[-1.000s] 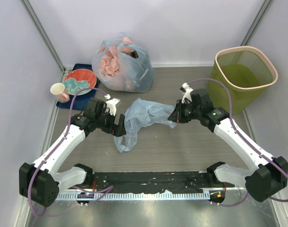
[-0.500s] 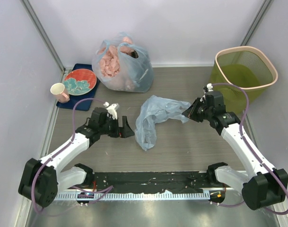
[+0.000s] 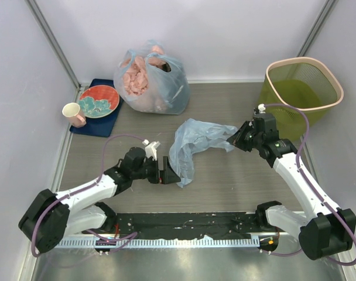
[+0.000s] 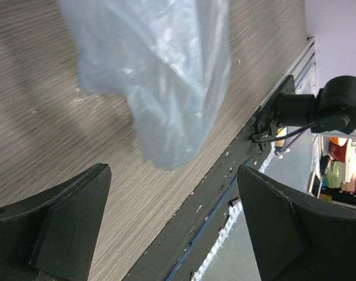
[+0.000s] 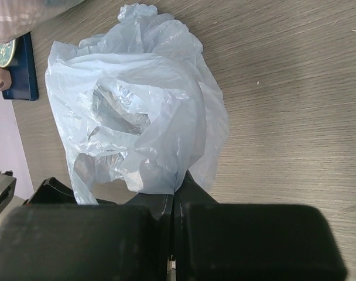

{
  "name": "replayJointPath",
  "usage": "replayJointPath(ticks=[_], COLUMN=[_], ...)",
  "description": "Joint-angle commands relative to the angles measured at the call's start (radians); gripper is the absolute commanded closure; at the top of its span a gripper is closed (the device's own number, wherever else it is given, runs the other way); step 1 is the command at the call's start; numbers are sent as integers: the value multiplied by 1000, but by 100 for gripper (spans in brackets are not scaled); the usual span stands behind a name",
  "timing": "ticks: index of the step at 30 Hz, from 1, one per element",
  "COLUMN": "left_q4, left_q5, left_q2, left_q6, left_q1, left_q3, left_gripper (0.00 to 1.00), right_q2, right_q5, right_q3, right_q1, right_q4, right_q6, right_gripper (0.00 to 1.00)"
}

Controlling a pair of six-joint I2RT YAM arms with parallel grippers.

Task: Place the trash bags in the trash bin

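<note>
The trash bag (image 3: 192, 145) is a limp, crinkled light-blue bag in the middle of the table. My right gripper (image 3: 235, 139) is shut on its right end; in the right wrist view the plastic (image 5: 137, 117) bunches out from the pinched right gripper (image 5: 181, 181). The bag's lower end (image 4: 160, 76) droops toward the wooden tabletop. My left gripper (image 3: 166, 174) stands open just left of that drooping end, with nothing between its fingers (image 4: 84, 199). The olive-green trash bin (image 3: 277, 108) with a pinkish rim stands at the back right, just beyond the right gripper.
A knotted blue bag with pink lumps (image 3: 150, 79) sits at the back centre. A red plate (image 3: 99, 100) on a dark blue mat and a pink cup (image 3: 74, 114) are at the back left. A black rail (image 3: 184, 222) runs along the near edge.
The right gripper carried the bag to the right toward the bin, then held nearly still. The open left gripper moved right and toward the near edge, ending beside the bag's drooping end.
</note>
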Motion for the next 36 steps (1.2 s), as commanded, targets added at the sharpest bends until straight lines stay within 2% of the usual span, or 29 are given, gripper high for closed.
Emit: replayJointPath(ticks=[1, 4, 5, 7, 8, 9, 10, 12, 13, 15, 16, 18, 19, 20, 21, 22, 23, 24, 25, 26, 27, 28, 29, 30, 31, 32, 33, 34, 36], left_q4=[196, 225, 204, 137, 101, 66, 2, -61, -142, -213, -329, -428, -536, -583, -632, -648, -623, -576, -425, -330, -172, -180, -268, -507, -630, -752, -898, -989, -1150], left_q5=[-67, -150, -180, -201, -199, -196, -173, -162, -161, -109, -110, -64, -58, -47, -67, -82, -95, -84, -70, -63, 7, 81, 117, 73, 25, -31, -100, -75, -34], left_q2=[59, 135, 148, 160, 148, 133, 116, 45, 22, -5, 1, 83, 121, 169, 236, 261, 267, 242, 205, 158, 95, 15, -4, -12, 22, 55, 92, 144, 252], left_q6=[-77, -92, -91, -76, -65, -44, 1, 64, 91, 223, 269, 424, 479, 534, 641, 668, 690, 732, 753, 753, 753, 786, 826, 928, 999, 1073, 1084, 1124, 1113], left_q1=[-61, -86, -80, -57, -27, -8, 33, 73, 92, 130, 139, 149, 158, 162, 162, 162, 165, 165, 164, 164, 162, 153, 133, 72, 34, -12, -55, -55, -57], left_q3=[2, 31, 61, 92, 128, 149, 169, 231, 256, 345, 391, 584, 685, 935, 1082, 1221, 1440, 1506, 1526, 1434, 1336, 1171, 1113, 1056, 935, 883, 829, 774, 752], left_gripper=[7, 15, 27, 40, 53, 59, 72, 87, 96, 100, 100, 100, 100, 100, 100, 100, 100, 100, 100, 100, 100, 100, 100, 100, 100, 100, 100, 100, 100], right_q2=[-3, -8, -11, -23, -31, -37, -54, -71, -88, -108, -112, -82, -51, 54, 108, 169, 238, 257, 254, 189, 143, 103, 71, 34, 24, 21, 36, 43, 52], right_q5=[30, 27, 27, 30, 35, 35, 30, 9, -6, -84, -112, -138, -129, -120, -114, -121, -135, -188, -227, -246, -249, -287, -298, -284, -214, -148, -63, 49, 55], right_q3=[4, 2, 2, 1, 2, 2, 4, 4, 13, 27, 65, 148, 289, 396, 523, 803, 940, 1145, 1192, 1191, 1077, 1000, 930, 738, 622, 502, 305, 229, 155], right_q1=[1, 1, 1, 1, 1, 1, 0, 0, 1, 1, 1, 1, 1, 0, -1, 1, 1, 1, 1, 4, 4, 7, 12, 45, 67, 108, 201, 232, 245], right_q4=[19, 18, 13, -4, -13, -22, -31, -59, -79, -100, -108, -76, -64, -66, -100, -122, -135, -140, -123, -87, -17, -27, -89, -243, -328, -406, -500, -520, -608], right_q6=[20, 3, -3, -40, -52, -99, -126, -234, -283, -363, -467, -552, -611, -635, -653, -667, -676, -701, -721, -727, -720, -726, -797, -843, -909, -1004, -1085, -1112, -1170], right_gripper=[99, 99, 99, 99, 99, 99, 99, 99, 99, 99, 99, 99, 99, 99, 99, 99, 99, 99, 99, 99, 99, 99, 99, 99, 99, 99, 99, 99, 99])
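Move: The left hand is open just short of the limp trash bag's loose near end, which hangs about 4 cm to its right and 2 cm lower. The stuffed trash bag sits some 32 cm ahead of this hand and 6 cm to its left. The right hand already pinches the limp bag's other side; the loose end lies roughly 14 cm back and 17 cm left of it, some 10 cm lower, and the trash bin 12 cm ahead and 21 cm right. The left hand eases about 2 cm right and down onto the bag's loose end and shuts its fingers on it while starting forward, the right keeping its pinch. Both then fling the bag up and forward, left some 45 cm up and right some 35, wrists tipping steeply upward, before swinging back and down still gripping it. ##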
